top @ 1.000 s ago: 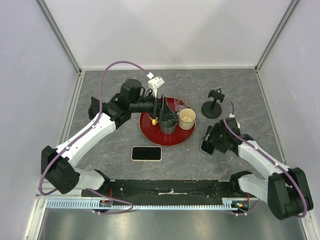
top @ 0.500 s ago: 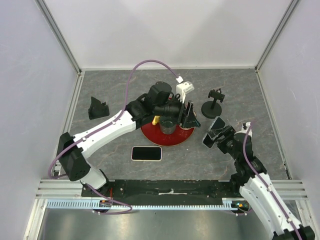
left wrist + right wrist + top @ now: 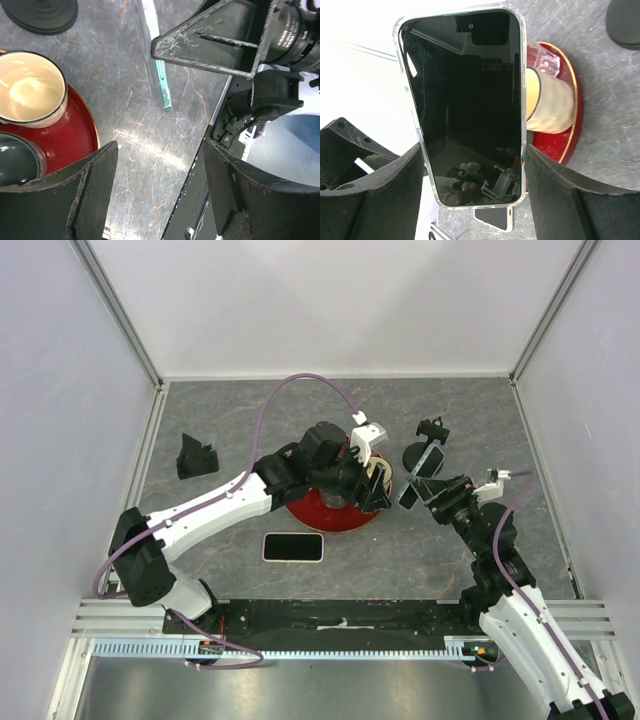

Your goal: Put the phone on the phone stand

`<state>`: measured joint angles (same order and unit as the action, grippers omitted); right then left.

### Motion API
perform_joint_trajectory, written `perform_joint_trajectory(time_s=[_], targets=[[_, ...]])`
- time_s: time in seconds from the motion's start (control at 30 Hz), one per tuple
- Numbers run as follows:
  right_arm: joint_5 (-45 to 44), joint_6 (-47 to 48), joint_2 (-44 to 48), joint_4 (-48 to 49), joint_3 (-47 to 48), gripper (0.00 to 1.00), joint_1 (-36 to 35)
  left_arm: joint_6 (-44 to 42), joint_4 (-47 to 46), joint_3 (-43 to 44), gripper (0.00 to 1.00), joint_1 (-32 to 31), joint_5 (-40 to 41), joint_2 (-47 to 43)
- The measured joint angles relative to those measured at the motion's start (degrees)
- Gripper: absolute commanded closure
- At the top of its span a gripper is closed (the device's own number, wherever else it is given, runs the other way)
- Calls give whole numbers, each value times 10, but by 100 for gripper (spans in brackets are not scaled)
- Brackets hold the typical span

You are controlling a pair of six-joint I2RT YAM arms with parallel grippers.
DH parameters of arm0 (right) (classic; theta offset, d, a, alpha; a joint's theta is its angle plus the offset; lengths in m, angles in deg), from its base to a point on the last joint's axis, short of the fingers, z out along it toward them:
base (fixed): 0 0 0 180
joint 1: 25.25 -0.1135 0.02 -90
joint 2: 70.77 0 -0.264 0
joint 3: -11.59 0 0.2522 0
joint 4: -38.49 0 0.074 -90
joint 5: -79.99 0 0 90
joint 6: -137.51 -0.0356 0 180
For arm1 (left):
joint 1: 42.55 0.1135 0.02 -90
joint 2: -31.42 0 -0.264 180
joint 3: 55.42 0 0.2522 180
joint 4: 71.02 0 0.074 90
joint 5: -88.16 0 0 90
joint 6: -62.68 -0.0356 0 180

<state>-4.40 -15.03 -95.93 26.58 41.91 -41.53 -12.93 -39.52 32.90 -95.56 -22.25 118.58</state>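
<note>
A phone (image 3: 465, 100) with a black screen and clear case stands upright between my right gripper's (image 3: 472, 165) fingers, which are shut on its two long edges. From above, that phone's back end overlaps the base of the black phone stand (image 3: 428, 445). My left gripper (image 3: 378, 492) reaches across the red tray (image 3: 310, 512) and ends close to the left of the phone. It (image 3: 157, 195) is open, with only bare table between its fingers. Its camera sees the held phone (image 3: 157, 65) edge-on.
A second phone (image 3: 293, 547) lies flat on the table near the front. The tray holds a cream cup (image 3: 27, 87) and a dark cup (image 3: 15, 162). Another black stand (image 3: 196, 455) sits at the far left. Walls close in the table.
My left arm swung right over the tray toward the right gripper. My right gripper carried the phone up and back toward the phone stand.
</note>
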Motion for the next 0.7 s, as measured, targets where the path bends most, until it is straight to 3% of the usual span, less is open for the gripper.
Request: perform_joint_trajectory(time_s=[0.17,0.33,0.53,0.7], targets=[[-14,-25,-52,32,24,100,-44,-7,-12,-14,24,0,10,-31],[-67,-35,-93,61,52,100,-132,-8,-17,-17,27,0,22,-33],[-146,-32,-130,84,76,100,-237,-15,-12,-19,43,0,39,-34],[-213,-28,-144,89,88,100,-282,-21,-4,-21,69,0,40,-35]])
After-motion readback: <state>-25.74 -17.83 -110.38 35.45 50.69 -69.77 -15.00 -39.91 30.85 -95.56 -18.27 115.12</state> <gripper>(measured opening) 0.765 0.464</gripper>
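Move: Some 9 cm to the left hand's right and 4 cm ahead, about level with it, is the phone, already gripped by the right hand. From the right hand, the left gripper it is carried to lies about 9 cm left, 2 cm back and 2 cm higher. The phone stand is roughly 12 cm ahead of the right hand, 4 cm right and 12 cm lower; the cream mug some 5 cm ahead, 9 cm left and 14 cm lower. Carrying the phone leftward about 9 cm and up some 4 cm, the right hand brings its lower end in between the left fingers, keeping its grip across the width and easing to a stop as it arrives. The left hand rises slightly and then nearly holds its place, its open fingers starting to close around that end late on and still part-open. ##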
